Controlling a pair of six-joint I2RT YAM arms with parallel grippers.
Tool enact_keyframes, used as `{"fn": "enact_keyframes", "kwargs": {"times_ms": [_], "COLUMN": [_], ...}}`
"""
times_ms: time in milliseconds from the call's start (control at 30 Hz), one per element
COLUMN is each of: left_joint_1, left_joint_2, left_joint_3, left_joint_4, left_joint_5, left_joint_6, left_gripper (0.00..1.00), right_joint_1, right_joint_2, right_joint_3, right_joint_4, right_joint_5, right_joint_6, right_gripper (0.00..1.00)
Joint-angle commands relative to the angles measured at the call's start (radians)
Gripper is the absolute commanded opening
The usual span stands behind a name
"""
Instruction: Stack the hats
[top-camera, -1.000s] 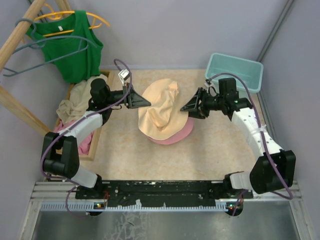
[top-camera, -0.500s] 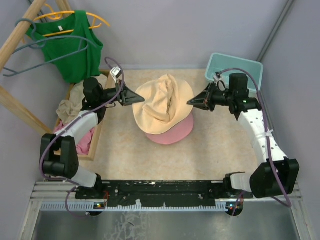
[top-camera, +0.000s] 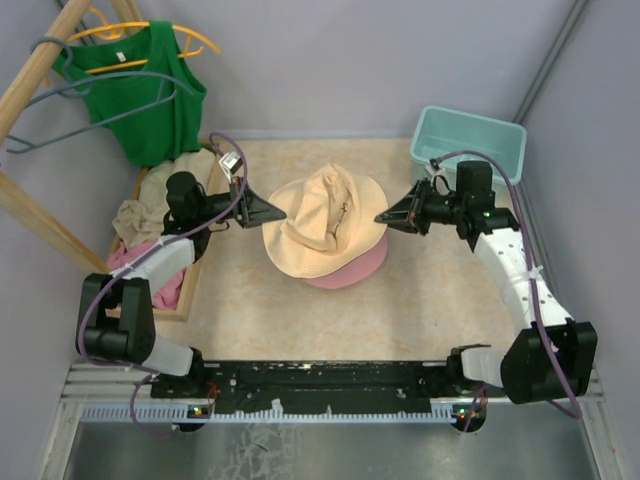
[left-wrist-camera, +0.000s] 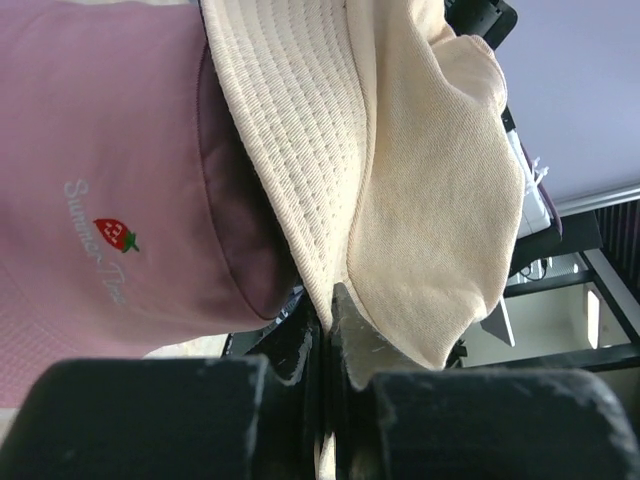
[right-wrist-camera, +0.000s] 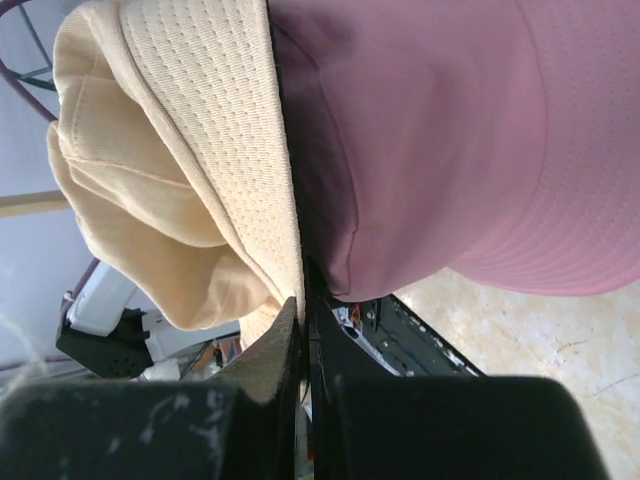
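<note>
A beige bucket hat (top-camera: 322, 225) hangs spread between both arms over a pink hat (top-camera: 352, 268) lying mid-table. My left gripper (top-camera: 283, 211) is shut on the beige brim's left edge (left-wrist-camera: 300, 210). At the brim's right edge (right-wrist-camera: 230, 130), my right gripper (top-camera: 384, 217) is also shut on the fabric. The pink hat (left-wrist-camera: 110, 180) fills the left side of the left wrist view with a small strawberry logo. In the right wrist view the pink hat (right-wrist-camera: 450, 130) sits just under the beige brim.
A wooden tray (top-camera: 196, 272) at the left holds beige and pink cloth (top-camera: 150, 200). A green tank top (top-camera: 140, 95) hangs on a rack at the back left. A teal bin (top-camera: 468, 140) stands at the back right.
The right gripper closed on the beige brim. Both arms pulled apart and the hat kept its tall middle fold over the pink hat.
</note>
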Motion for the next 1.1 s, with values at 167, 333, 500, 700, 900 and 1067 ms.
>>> {"fn": "enact_keyframes", "kwargs": {"times_ms": [167,333,500,700,900,1067], "left_joint_1": [0.013,0.014,0.015,0.015,0.015,0.016], "left_joint_2": [0.033,0.061,0.109,0.169,0.195,0.221], "left_joint_3": [-0.069,-0.101,-0.103,-0.064,-0.014,0.031], "left_joint_4": [0.049,0.045,0.057,0.183,0.448,0.608], "left_joint_5": [0.016,0.02,0.022,0.033,0.047,0.052], "left_joint_6": [0.048,0.088,0.117,0.031,-0.213,-0.367], "left_gripper": [0.04,0.04,0.03,0.02,0.05,0.08], "right_joint_1": [-0.04,-0.099,-0.122,-0.125,-0.126,-0.127], "right_joint_2": [-0.038,-0.032,-0.009,0.024,0.032,0.043], "right_joint_3": [-0.103,-0.173,-0.2,-0.159,-0.056,-0.021], "right_joint_4": [-0.004,-0.011,0.052,0.166,0.184,0.2], "right_joint_5": [0.043,0.062,0.077,0.052,0.008,-0.001], "right_joint_6": [-0.108,-0.171,-0.178,-0.115,-0.075,-0.044], "right_gripper": [0.0,0.0,0.0,0.0,0.0,0.0]}}
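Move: Between the two grippers, which already pinch opposite brim edges of the cream hat, stands the pink hat on top of the stack. Its middle is about 11 cm to the right of the left hand and 2 cm ahead, some 8 cm lower. From the right hand it lies about 8 cm to the left, 2 cm ahead and 8 cm down. The teal bin stands roughly 20 cm ahead and 20 cm to the right of the right hand. Pulling the cream hat down over the pink one, both hands keep their pinch on the brim and sink about 7 cm, the right one also drawing some 3 cm outward to its right to spread the brim. Then both lift back about 4 cm while easing forward, the right hand farther than the left. ##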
